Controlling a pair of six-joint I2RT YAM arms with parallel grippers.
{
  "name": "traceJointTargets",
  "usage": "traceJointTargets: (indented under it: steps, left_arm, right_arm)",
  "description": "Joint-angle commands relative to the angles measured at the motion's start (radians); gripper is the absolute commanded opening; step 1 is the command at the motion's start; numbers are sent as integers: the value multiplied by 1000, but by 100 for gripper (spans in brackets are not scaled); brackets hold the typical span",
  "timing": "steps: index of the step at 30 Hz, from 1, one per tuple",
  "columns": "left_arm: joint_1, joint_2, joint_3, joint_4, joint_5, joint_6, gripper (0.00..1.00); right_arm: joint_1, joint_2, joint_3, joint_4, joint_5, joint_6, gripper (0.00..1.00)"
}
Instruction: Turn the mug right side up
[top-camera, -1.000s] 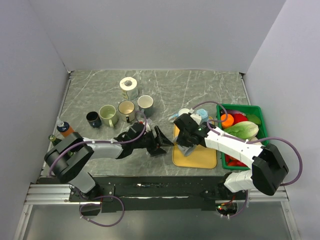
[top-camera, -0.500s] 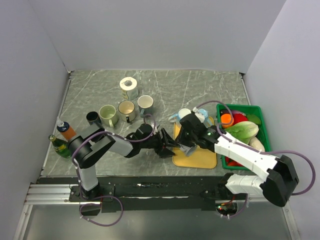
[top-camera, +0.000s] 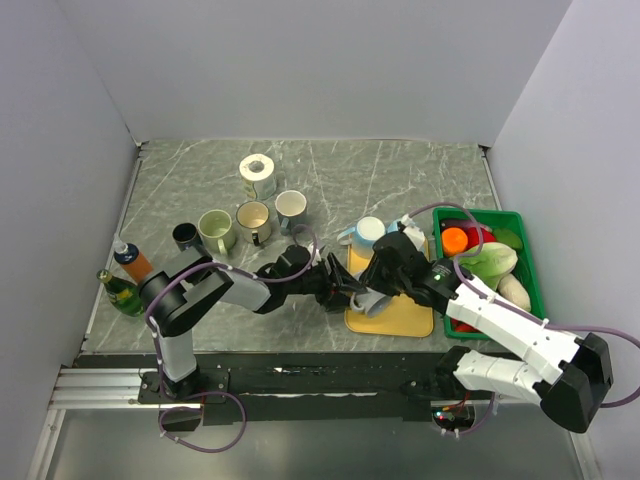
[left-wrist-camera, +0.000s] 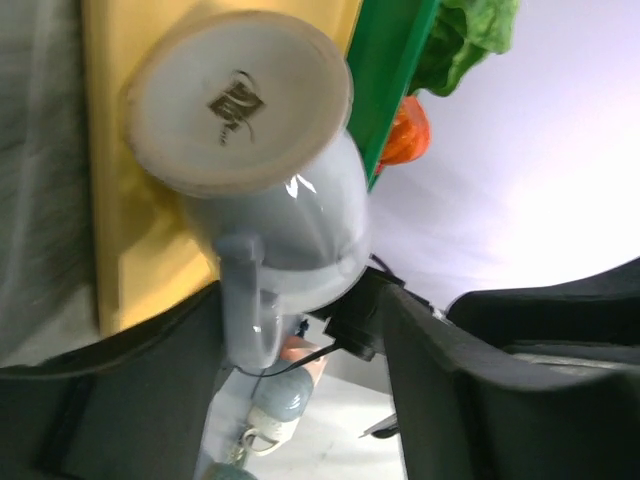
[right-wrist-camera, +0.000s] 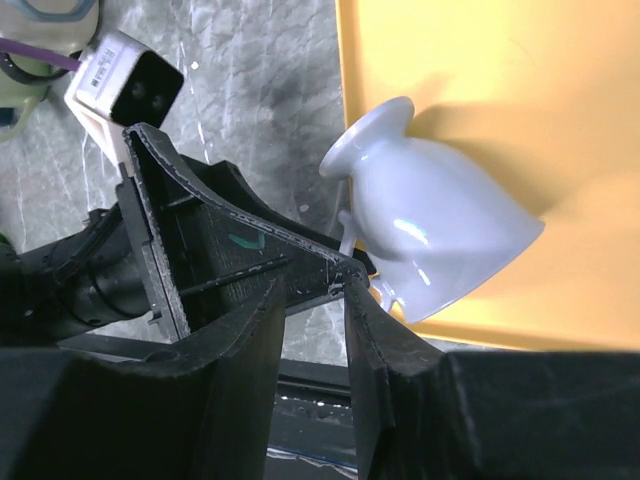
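Note:
A pale blue-white mug (top-camera: 372, 302) lies tilted on the left part of the yellow board (top-camera: 405, 316). Its stamped base (left-wrist-camera: 240, 110) points at the left wrist camera and its wide rim (right-wrist-camera: 480, 260) points away. My left gripper (top-camera: 350, 292) (left-wrist-camera: 300, 300) comes in from the left and is closing on the mug's body, the handle (left-wrist-camera: 245, 320) against one finger. My right gripper (top-camera: 376, 284) (right-wrist-camera: 310, 295) stands just beside the mug (right-wrist-camera: 430, 210), open, with nothing between its fingers.
A green bin (top-camera: 522, 222) of vegetables borders the board on the right. Two blue mugs stand at the back of the board. Several mugs (top-camera: 252, 217), a tape roll (top-camera: 257, 168) and two bottles (top-camera: 128, 258) sit at the left.
My right gripper has opened and let go of the mug. My left gripper has moved right to the board and narrowed its jaws round the mug.

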Motion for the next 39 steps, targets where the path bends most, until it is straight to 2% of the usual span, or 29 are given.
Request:
traceJointTargets:
  steps: [1,3,5,14,20,23,24,26,27,28,33,39]
  left_arm:
    - [-17,3,45,33,-16,-1,54]
    - [-20,14,43,40,-18,-7,40]
    - [-20,12,39,37,-22,-7,36]
    - [-33,20,74,-24,-37,30,41]
    - [-40,29,91,-61,-42,42,39]
    - [-43,32,100,-82,-45,53,29]
    - [-45,34,103,-87,-45,56,21]
    - [-45,31,109,-110,-45,68,14]
    - [-45,29,111,-111,-45,73,4]
    - [-45,23,109,-110,-44,77,1]
    - [-43,-14,88,-41,-13,85,1]
    - [-34,-164,73,-33,-14,169,1]
  right_arm:
    - [5,-35,-19,-17,42,18,38]
    - [5,-45,-22,-20,45,18,38]
    - [7,-56,-29,-19,47,19,38]
    - [5,-77,-43,-29,54,24,39]
    - [5,-90,-48,-34,62,30,39]
    - [5,-97,-49,-42,67,32,39]
    - [4,-99,-51,-42,68,33,40]
    - [5,-104,-52,-43,70,32,40]
    - [5,-104,-52,-43,68,33,40]
    - [5,-104,-52,-43,67,33,40]
    - [7,-116,-51,-36,60,12,40]
    - [5,-205,-68,15,33,-27,40]
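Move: Just beyond the left fingertips is the mug. It sits foot-up and tipped on the tray with its handle reaching between the open fingers, and its middle lies about 5 cm to the right, 1 cm ahead and nearly level. The tray's centre is some 12 cm right, straight across and 5 cm lower. Two blue mugs stand about 15 cm ahead, one 5 cm and the other 14 cm right. From the empty right hand, the mug is 2 cm ahead and 7 cm below. Closing on the mug's handle, the left hand eases about 1.5 cm to the right, towards the mug, and dips slightly as its fingers shut from well open until they stall on the handle, pinching it from both sides. It then starts to rise by about 1 cm, tipping a few degrees. The right hand, still partly open and holding nothing, drifts 2 cm right and 1 cm back, clear of the mug. ##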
